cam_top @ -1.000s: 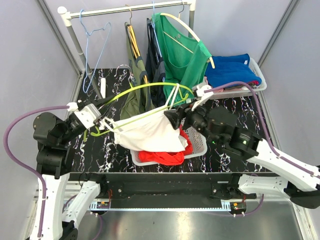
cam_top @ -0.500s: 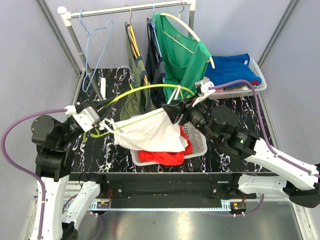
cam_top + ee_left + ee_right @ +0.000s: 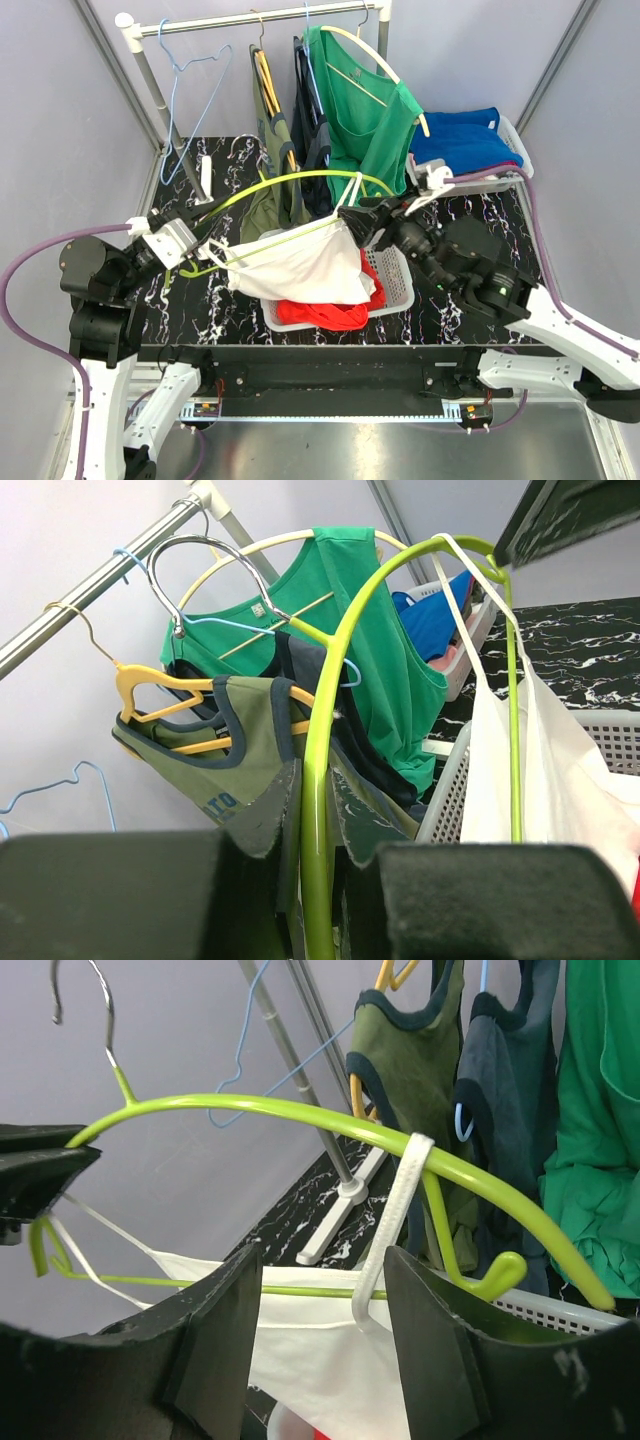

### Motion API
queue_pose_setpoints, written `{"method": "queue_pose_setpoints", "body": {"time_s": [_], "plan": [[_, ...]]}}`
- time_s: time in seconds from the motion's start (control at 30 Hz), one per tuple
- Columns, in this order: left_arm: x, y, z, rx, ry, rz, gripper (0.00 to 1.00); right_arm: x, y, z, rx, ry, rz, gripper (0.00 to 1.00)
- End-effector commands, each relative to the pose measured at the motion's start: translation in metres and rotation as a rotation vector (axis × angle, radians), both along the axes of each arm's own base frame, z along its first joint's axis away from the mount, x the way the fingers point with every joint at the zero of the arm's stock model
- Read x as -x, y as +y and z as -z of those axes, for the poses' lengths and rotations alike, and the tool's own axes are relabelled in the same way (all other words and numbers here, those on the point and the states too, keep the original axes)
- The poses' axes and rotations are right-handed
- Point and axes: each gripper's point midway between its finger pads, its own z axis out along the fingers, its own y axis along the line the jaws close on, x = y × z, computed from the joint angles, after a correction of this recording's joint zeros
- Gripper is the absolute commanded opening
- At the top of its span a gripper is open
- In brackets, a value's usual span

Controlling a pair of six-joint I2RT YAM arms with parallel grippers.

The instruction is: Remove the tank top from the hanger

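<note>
A lime-green hanger [image 3: 300,175] is held over the table, and my left gripper [image 3: 200,243] is shut on its curved left arm. In the left wrist view the green bar [image 3: 330,730] runs up between the jaws of that gripper [image 3: 318,810]. A white tank top [image 3: 300,268] hangs from the hanger, one strap [image 3: 395,1210] looped over the hanger's right arm [image 3: 300,1115]. My right gripper [image 3: 325,1270] is open at that end. The strap hangs in the gap, close to the right finger [image 3: 430,1330], not pinched.
A white basket [image 3: 395,290] holding a red garment sits under the tank top. Behind, a rail [image 3: 250,18] carries a bare blue hanger [image 3: 190,90], an olive top [image 3: 272,130], a dark top and a green top [image 3: 365,110]. A basket of blue clothes [image 3: 470,145] stands back right.
My right gripper has moved up and to the right along the hanger, toward the strap. The left arm has drifted slightly left, still gripping the hanger.
</note>
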Motion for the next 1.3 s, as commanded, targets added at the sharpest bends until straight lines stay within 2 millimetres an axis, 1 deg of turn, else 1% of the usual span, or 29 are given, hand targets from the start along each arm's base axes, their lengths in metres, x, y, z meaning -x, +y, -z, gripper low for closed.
{"method": "queue_pose_setpoints", "body": {"time_s": [0.0,0.1,0.4,0.57,0.77,0.8,0.83,0.9,0.97,1.03,1.07,1.1,1.17,1.23,1.27], "plan": [[0.008,-0.003,-0.018,0.012,-0.078,0.024,0.11,0.004,-0.018,-0.009,-0.060,0.002,0.028,0.61],[0.008,-0.002,-0.019,0.015,-0.075,0.023,0.11,0.003,-0.021,-0.006,-0.058,0.005,0.042,0.62],[0.012,-0.003,-0.023,0.020,-0.083,0.029,0.11,-0.004,-0.010,0.001,-0.028,0.016,0.049,0.63],[0.012,-0.003,-0.024,0.021,-0.083,0.030,0.11,-0.009,-0.008,-0.003,-0.028,0.015,0.062,0.63],[0.016,-0.003,-0.026,0.026,-0.085,0.037,0.11,-0.019,0.003,-0.001,-0.016,0.024,0.065,0.63],[0.016,-0.003,-0.026,0.026,-0.085,0.037,0.11,-0.022,0.008,0.003,-0.007,0.031,0.065,0.61],[0.017,-0.003,-0.027,0.027,-0.087,0.038,0.11,-0.023,0.008,0.001,-0.009,0.030,0.065,0.57],[0.018,-0.003,-0.028,0.028,-0.090,0.039,0.11,-0.024,0.013,0.001,-0.008,0.031,0.057,0.51],[0.018,-0.003,-0.027,0.026,-0.093,0.037,0.11,-0.023,0.013,-0.002,-0.013,0.026,0.052,0.37],[0.019,-0.002,-0.026,0.024,-0.096,0.035,0.11,-0.021,0.010,-0.005,-0.022,0.022,0.049,0.27],[0.018,-0.003,-0.024,0.023,-0.092,0.035,0.11,-0.020,0.007,-0.006,-0.027,0.020,0.050,0.18],[0.017,-0.003,-0.023,0.023,-0.089,0.035,0.12,-0.017,0.002,-0.011,-0.041,0.014,0.053,0.15],[0.016,-0.003,-0.021,0.023,-0.082,0.037,0.12,-0.015,-0.007,-0.014,-0.053,0.011,0.065,0.09],[0.016,-0.003,-0.020,0.021,-0.080,0.039,0.12,-0.013,-0.014,-0.017,-0.060,0.011,0.075,0.05],[0.015,-0.003,-0.020,0.022,-0.077,0.038,0.12,-0.011,-0.021,-0.020,-0.070,0.008,0.084,0.03]]}}
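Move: The right hand, fingers apart, is right at the white tank top's right-hand strap: its nearer stretch is about 2 cm ahead, 1 cm to the left and 2 cm below. The strap hangs from the lime hanger's bar, some 4 cm ahead and 3 cm above, about level sideways; the tank top's body is roughly 10 cm left, 4 cm back and 10 cm lower. From the left hand, holding the hanger, the strap is about 24 cm right, 4 cm ahead and 4 cm below. The right hand first backs off about 2 cm to its right, slightly back and up, then reverses and reaches some 6 cm down, left and forward to the strap just under the hanger bar, tipping a few degrees downward, and closes its fingers to pinch the strap. With the pinch made it starts back up and to the right by about 1.5 cm, while the left hand stays almost in place and keeps its grip on the other end of the lime hanger. ##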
